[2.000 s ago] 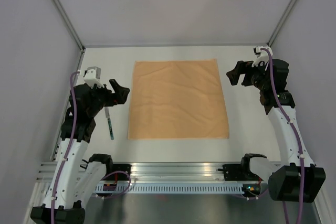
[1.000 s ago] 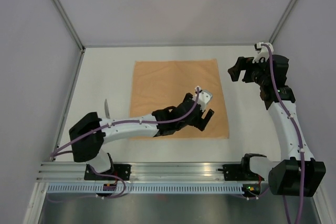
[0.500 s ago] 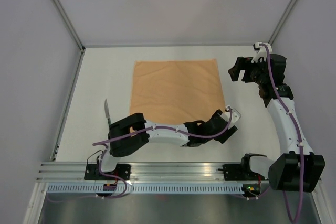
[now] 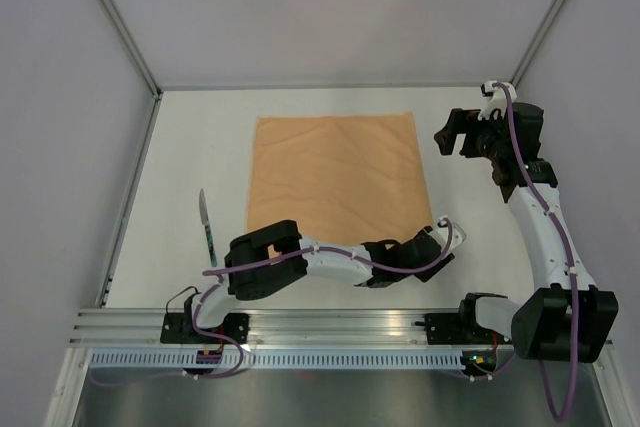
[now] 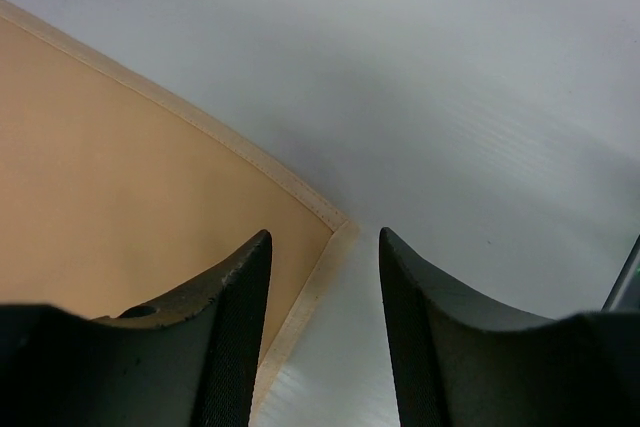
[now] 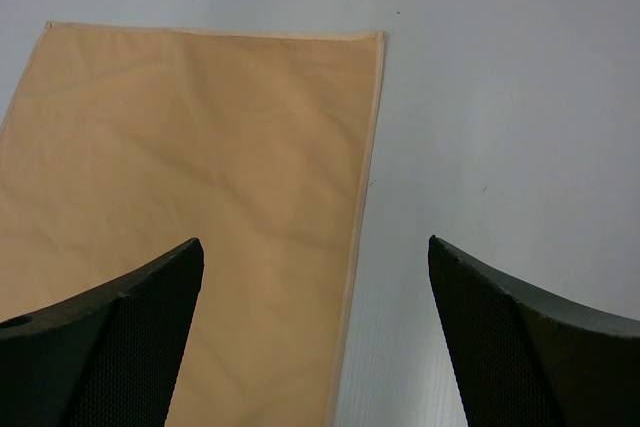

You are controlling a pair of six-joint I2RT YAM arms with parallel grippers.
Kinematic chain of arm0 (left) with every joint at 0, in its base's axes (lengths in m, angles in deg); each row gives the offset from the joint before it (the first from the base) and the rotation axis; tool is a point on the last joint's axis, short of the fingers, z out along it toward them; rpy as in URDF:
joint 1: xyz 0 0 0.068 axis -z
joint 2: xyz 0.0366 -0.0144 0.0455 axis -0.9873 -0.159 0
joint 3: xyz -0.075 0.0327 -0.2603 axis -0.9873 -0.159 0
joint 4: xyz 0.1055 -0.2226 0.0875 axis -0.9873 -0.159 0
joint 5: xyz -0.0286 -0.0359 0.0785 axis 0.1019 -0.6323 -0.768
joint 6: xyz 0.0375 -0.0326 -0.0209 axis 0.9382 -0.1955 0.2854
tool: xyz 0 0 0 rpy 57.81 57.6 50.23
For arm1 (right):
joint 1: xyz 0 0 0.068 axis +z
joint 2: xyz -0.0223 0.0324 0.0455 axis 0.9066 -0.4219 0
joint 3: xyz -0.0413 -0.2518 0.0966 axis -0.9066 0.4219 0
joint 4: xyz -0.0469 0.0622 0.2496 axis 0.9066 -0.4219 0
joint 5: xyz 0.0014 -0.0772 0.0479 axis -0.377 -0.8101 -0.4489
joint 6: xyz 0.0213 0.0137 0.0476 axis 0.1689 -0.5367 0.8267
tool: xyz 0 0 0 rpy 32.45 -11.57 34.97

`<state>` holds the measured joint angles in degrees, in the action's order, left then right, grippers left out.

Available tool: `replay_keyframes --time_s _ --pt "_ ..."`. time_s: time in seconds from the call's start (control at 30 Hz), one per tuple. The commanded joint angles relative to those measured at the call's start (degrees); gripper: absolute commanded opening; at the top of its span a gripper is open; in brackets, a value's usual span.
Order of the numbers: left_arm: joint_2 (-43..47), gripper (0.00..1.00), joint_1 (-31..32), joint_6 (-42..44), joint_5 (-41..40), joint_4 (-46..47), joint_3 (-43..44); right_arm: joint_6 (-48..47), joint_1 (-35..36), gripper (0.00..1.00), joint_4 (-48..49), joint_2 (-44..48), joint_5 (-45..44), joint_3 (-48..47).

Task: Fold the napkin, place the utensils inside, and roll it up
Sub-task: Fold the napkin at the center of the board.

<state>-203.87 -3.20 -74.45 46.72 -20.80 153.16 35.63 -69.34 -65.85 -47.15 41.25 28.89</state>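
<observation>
The peach-orange napkin (image 4: 335, 182) lies flat in the middle of the white table (image 4: 200, 147). My left arm reaches low across the front, and my left gripper (image 4: 437, 253) sits at the napkin's near right corner. In the left wrist view the napkin (image 5: 120, 177) ends in a hemmed corner that lies between the two fingers of the left gripper (image 5: 325, 237), which stand apart. My right gripper (image 4: 447, 137) hovers wide open beside the napkin's right edge, the napkin (image 6: 200, 167) showing below the right gripper (image 6: 313, 245). One green-handled utensil (image 4: 207, 227) lies left of the napkin.
Grey walls close the table in at the left, back and right. A metal rail (image 4: 340, 327) with both arm bases runs along the near edge. The right arm's links (image 4: 545, 237) stand along the right side.
My left arm has swung from the left side across the napkin's front to its near right corner, and its jaws have narrowed. The right arm has barely moved.
</observation>
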Motion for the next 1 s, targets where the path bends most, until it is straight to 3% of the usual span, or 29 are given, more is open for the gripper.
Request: replay_keyframes --time_s 0.0,0.3,0.4,0.73,0.97 --pt "-1.6 0.52 0.6 0.2 1.5 3.2 2.3 -0.1 0.1 0.98 0.2 -0.2 -1.3 -1.9" --pt "-4.5 0.48 1.3 -0.2 1.4 2.1 3.5 -0.3 0.1 0.98 0.2 0.0 -1.4 -1.8" --pt "-4.9 0.43 1.5 -0.5 0.8 1.8 3.2 -0.3 0.0 0.98 0.1 0.2 -1.4 -1.8" --pt "-3.5 0.09 1.9 -3.0 -0.4 1.8 1.5 -0.1 0.0 0.98 0.0 0.2 -1.0 -1.8" --pt "0.5 0.05 1.9 -6.7 -0.7 3.1 0.1 -0.3 0.1 0.98 -0.1 0.2 -0.9 -1.8"
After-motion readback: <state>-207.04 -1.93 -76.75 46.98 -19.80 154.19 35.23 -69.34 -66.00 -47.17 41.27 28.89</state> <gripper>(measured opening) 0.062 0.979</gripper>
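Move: The napkin's near right corner lies just under the left fingers, about 3 cm down and at most 1 cm to their left. From this hand the napkin's middle is some 21 cm ahead and 22 cm left; its near left corner is about 44 cm left and level with the hand, its far right corner roughly 42 cm ahead and 3 cm left. From the right hand the near right corner is about 21 cm back, 0 cm sideways and 23 cm below. Bring the left gripper about 2 cm straight down onto the napkin's near right corner with the fingers half open, then stay at that height and shut them fully on the cloth, pinching the corner between the tips. While closing, ease back towards the base by about 1 cm and a touch to the right. ##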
